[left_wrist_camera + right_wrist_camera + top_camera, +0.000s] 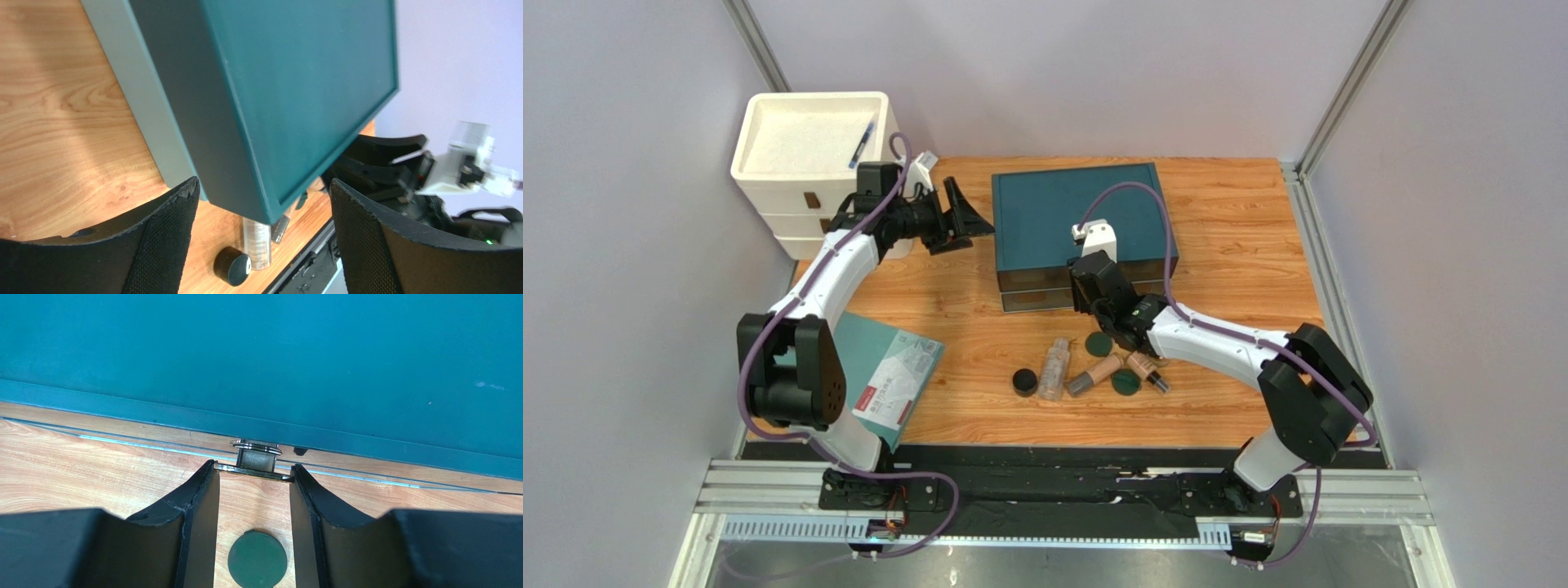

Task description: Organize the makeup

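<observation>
The makeup lies in a cluster on the wooden table in front of a teal drawer box (1084, 227): a black round jar (1025, 381), a clear bottle (1054, 368), two tan tubes (1095, 374) and two dark green discs (1124, 382). My right gripper (1090, 292) is at the box front, its jaws closed on the ends of a small metal drawer handle (255, 462), with one green disc (257, 559) on the table below them. My left gripper (965, 221) hangs open left of the box, holding nothing. In its view the jar (232, 265) and bottle (258, 242) show past the box corner.
A white stacked organizer (811, 153) stands at the back left with a blue pen (862, 143) on top. A teal booklet (873, 343) and a white leaflet (891, 390) lie by the left arm. Grey walls close in both sides.
</observation>
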Action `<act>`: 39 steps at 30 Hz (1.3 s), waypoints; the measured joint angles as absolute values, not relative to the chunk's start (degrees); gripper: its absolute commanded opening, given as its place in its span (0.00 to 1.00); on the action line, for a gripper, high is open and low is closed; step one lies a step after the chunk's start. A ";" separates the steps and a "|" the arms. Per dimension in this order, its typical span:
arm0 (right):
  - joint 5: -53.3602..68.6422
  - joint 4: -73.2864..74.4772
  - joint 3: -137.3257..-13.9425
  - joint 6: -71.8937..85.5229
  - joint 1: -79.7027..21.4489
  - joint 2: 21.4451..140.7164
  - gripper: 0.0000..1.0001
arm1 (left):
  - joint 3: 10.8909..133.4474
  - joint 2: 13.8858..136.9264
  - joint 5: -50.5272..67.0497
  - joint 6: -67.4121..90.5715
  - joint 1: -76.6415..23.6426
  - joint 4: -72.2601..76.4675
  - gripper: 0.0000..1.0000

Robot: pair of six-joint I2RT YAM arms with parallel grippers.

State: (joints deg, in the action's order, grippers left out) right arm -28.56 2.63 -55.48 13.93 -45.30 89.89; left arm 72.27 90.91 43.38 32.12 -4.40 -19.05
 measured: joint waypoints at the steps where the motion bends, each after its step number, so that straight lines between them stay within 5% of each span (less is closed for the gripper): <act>1: -28.58 2.63 -55.48 14.06 -45.30 89.89 0.00 | 73.23 92.05 42.70 31.79 -5.06 -19.92 0.77; 8: -28.58 2.90 -55.64 14.11 -45.30 89.95 0.00 | 77.43 98.70 37.01 30.65 -8.75 -26.57 0.68; 11: -28.86 4.36 -56.99 14.04 -45.30 90.76 0.00 | 79.59 101.23 35.42 30.98 -9.98 -28.40 0.57; 16: -29.52 6.31 -59.96 13.89 -45.28 92.95 0.00 | 86.67 104.47 32.60 31.20 -11.51 -30.94 0.24; 23: -29.39 7.01 -60.82 14.28 -44.75 93.51 0.00 | 97.58 110.74 30.11 31.42 -11.55 -35.09 0.24; 39: -23.42 12.78 -59.29 17.34 -45.08 87.77 0.00 | 101.23 113.40 30.94 32.12 -11.99 -37.28 0.24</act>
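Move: The right fingers already grip the drawer knob at their tips, about 1 cm ahead; the green lid lies roughly 6 cm back, 2 cm right and 7 cm down from that hand, the clear bottle some 10 cm back and 4 cm left, equally low. For the open left hand, the middle of the teal box's left top edge is about 5 cm ahead, 3 cm right and 4 cm below; the knob is roughly 7 cm back, 13 cm right and 10 cm below. The left fingertips come against the teal box's left top edge and stay there: the hand sinks about 5 cm while drifting right, then pushes forward to some 6.5 cm in all, fingers closing most of the way. The right hand keeps its grip while easing 1 cm forward, then draws back about 2.5 cm, and its fingers come free of the knob and close nearly shut. ##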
